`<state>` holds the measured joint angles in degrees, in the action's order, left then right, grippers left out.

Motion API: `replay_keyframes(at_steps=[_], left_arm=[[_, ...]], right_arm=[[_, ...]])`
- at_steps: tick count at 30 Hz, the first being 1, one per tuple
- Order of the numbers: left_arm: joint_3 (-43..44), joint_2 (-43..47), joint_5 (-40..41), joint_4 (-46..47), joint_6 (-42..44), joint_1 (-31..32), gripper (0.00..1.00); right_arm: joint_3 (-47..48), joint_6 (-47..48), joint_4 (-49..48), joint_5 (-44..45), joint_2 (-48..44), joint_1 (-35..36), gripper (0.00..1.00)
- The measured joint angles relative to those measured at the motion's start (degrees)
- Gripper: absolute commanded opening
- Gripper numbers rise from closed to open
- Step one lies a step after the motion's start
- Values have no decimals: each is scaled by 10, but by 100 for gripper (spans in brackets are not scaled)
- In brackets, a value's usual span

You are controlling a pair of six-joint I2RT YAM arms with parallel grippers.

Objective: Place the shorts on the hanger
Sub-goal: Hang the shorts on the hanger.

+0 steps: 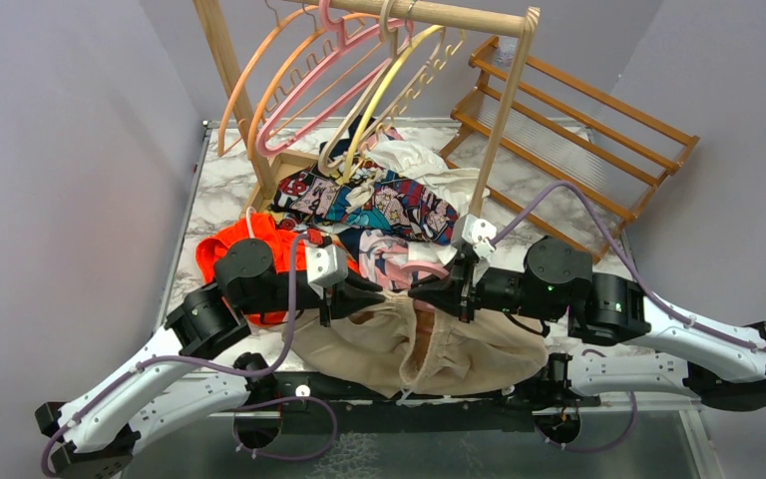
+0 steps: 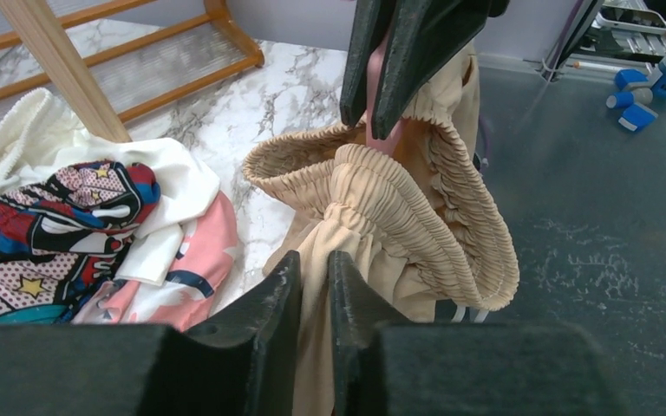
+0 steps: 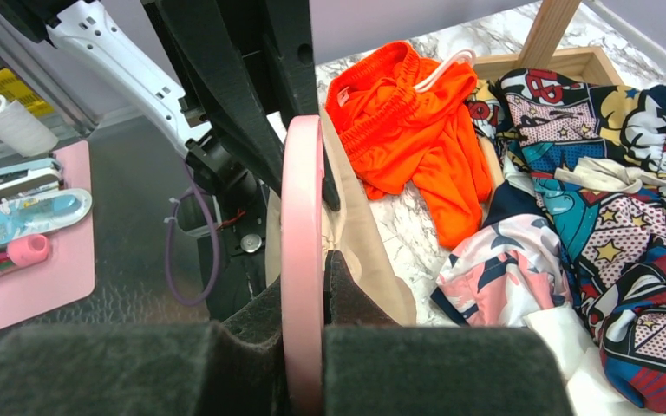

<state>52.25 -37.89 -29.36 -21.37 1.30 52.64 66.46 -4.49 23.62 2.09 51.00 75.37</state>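
Note:
The beige shorts (image 1: 439, 344) hang bunched over the table's near edge between my two arms. In the left wrist view their gathered waistband (image 2: 416, 208) gapes open. My left gripper (image 2: 314, 262) is shut on a fold of the shorts' fabric just below that band. My right gripper (image 3: 308, 273) is shut on the pink hanger (image 3: 302, 199), which stands on edge between its fingers. From the left wrist, the right gripper (image 2: 381, 65) points down into the waistband opening with the hanger (image 2: 380, 104) in it. In the top view the left gripper (image 1: 379, 289) and right gripper (image 1: 421, 291) nearly meet above the shorts.
A bright orange garment (image 1: 249, 249) lies left of the shorts, a comic-print cloth (image 1: 379, 205) and pink-white clothes behind. A wooden rail (image 1: 459, 15) at the back carries orange, pink and yellow hangers. A slatted wooden shelf (image 1: 578, 130) leans at the back right.

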Motion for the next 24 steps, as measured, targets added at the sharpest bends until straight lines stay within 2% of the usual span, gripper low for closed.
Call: replay_keyframes(at_steps=[2,3,7,16,24], left_arm=[[-1,0,0,3,0,0,1],[-1,1,1,6,0,0,0],[-1,10,15,7,3,0,0],[28,37,135,7,38,0,0],[107,-29,153,16,75,0,0]], right_arm=[[0,0,1,0,0,0,1],[0,0,1,0,0,0,1],[0,1,0,0,1,0,1],[29,16,4,-10,10,0,1],[75,30,24,-59,48,0,1]])
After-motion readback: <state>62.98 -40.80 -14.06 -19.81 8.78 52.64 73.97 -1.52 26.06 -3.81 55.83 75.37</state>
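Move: The near edge of the shorts' waistband already lies between the left hand's part-open fingers, about 1 cm to the right; the waistband opening is centred some 5 cm back, 6 cm right and 3 cm lower. The pink hanger's hook, by the right hand's grip, is about 8 cm right, 2 cm ahead and 4 cm higher. A pink-patterned cloth lies roughly 18 cm ahead, 1 cm right and 28 cm below. From the right hand, the waistband edge is about 5 cm left, level fore and aft, and 4 cm lower. The left hand shuts its fingers on the edge of the shorts' waistband, then pulls it up about 8 cm and forward about 5 cm past the hanger's hook, bearing a little left on the way and swinging its fingertips some 15 degrees counter-clockwise towards forward as it rolls slightly. The right hand keeps its pinch on the pink hanger, holding still at first, then lifting it about 2.5 cm while easing a little left and back, with the hanger reaching down into the waistband. ##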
